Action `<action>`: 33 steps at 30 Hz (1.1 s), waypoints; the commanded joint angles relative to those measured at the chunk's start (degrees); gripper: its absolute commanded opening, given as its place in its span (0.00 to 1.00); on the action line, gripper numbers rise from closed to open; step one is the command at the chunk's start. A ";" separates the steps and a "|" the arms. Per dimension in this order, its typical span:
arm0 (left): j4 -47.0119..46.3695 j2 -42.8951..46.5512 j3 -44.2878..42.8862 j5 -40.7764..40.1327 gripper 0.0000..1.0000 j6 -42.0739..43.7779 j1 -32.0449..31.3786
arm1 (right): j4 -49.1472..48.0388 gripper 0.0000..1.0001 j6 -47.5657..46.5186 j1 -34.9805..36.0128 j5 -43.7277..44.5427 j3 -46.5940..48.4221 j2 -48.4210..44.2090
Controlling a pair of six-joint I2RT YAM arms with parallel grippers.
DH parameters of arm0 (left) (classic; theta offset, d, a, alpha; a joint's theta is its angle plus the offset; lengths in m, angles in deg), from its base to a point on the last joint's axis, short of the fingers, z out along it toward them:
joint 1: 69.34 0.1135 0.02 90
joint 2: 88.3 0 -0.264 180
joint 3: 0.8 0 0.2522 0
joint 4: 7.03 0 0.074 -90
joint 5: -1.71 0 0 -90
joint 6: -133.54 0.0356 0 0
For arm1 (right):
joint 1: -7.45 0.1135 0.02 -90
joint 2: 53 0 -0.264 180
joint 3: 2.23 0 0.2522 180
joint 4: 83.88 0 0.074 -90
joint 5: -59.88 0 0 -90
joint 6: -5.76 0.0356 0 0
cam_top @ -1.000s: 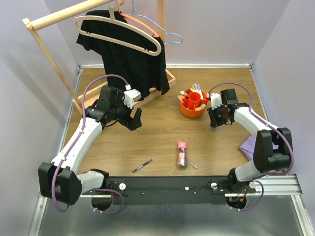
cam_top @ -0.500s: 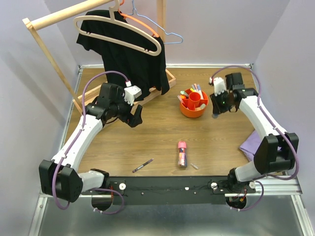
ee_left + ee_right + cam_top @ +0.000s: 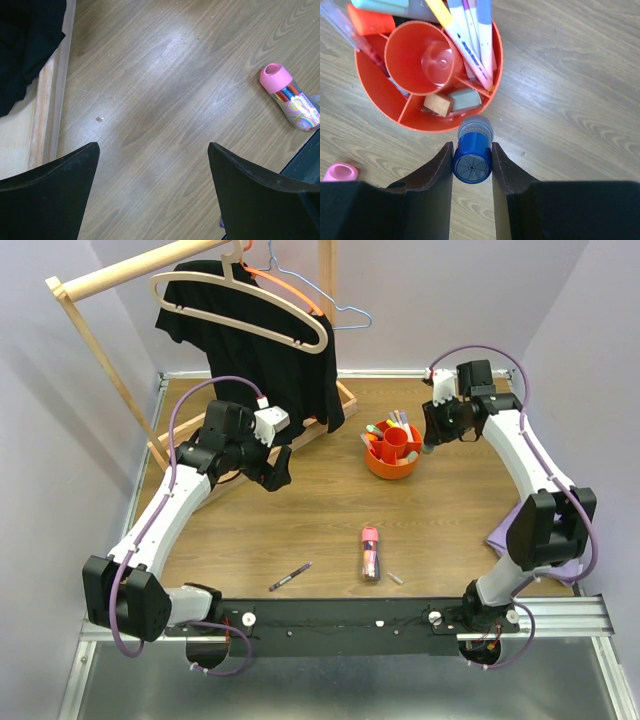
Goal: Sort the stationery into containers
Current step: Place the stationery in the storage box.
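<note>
The orange organiser (image 3: pixel 378 468) stands at the back middle with several pens and highlighters (image 3: pixel 470 40) in its compartments. My right gripper (image 3: pixel 471 146) is shut on a stubby blue tube with a clear cap (image 3: pixel 472 162), held just off the organiser's rim (image 3: pixel 375 95), at its right side in the top view (image 3: pixel 430 443). A pink-capped tube (image 3: pixel 370 552) and a slim dark pen (image 3: pixel 290 576) lie near the front edge. My left gripper (image 3: pixel 280 475) hangs open over bare wood (image 3: pixel 152 150), and the pink tube (image 3: pixel 290 97) lies to its right.
A wooden rack base (image 3: pixel 50 100) with a black shirt (image 3: pixel 265 350) on hangers fills the back left. A purple cloth (image 3: pixel 505 530) lies at the right under my right arm. A small white piece (image 3: pixel 395 578) rests by the pink tube.
My right arm has carried the blue tube away from me and up beside the organiser's right rim. The left arm has drifted slightly farther back, still open.
</note>
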 commanded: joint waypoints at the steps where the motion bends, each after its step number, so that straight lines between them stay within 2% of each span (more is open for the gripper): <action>1: -0.27 -0.13 -1.37 0.71 0.99 0.77 0.28 | -1.09 0.01 1.96 1.04 -3.86 4.39 2.83; 17: -0.53 -2.33 -2.77 0.53 0.99 0.86 0.28 | -1.53 0.01 3.02 4.46 -3.52 3.60 8.11; 18: -0.53 -2.42 -2.86 0.62 0.99 0.77 0.28 | -1.53 0.05 3.02 4.47 -3.25 3.52 8.20; 26: -0.53 -2.86 -3.21 0.62 0.99 0.68 0.28 | -2.14 0.21 3.63 4.47 -1.67 2.55 7.58; 27: -0.62 -2.77 -3.13 0.62 0.99 0.60 0.28 | -2.23 0.27 3.63 4.55 -1.49 2.20 7.06; 30: -0.62 -2.59 -2.69 0.62 0.99 0.60 0.28 | -2.49 0.35 3.72 4.55 -1.05 1.06 5.92; 33: -0.62 -2.33 -2.16 0.53 0.99 0.60 0.28 | -3.11 0.40 4.16 4.55 -0.79 -0.43 4.25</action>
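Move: The storage box, its near-right compartment the goal of the held blue-capped stick, has its middle about 7 cm left of the right hand, 1 cm ahead and 14 below. The upright markers in it stand some 4 cm ahead, 5 left and 9 below. The pink-topped pencil bottle lies roughly 22 cm back and 12 left, 15 below. From the left hand the box is about 8 cm ahead, 24 right and 16 below. The blue-capped stick, still pinched upright in the right fingers, is carried left about 4 cm, with a slight forward start, from just outside the storage box's rim to over its near-right compartment. The hand then sinks roughly 4 cm between the central cup and the outer rim, tipping some 5 degrees and keeping its grip throughout. ##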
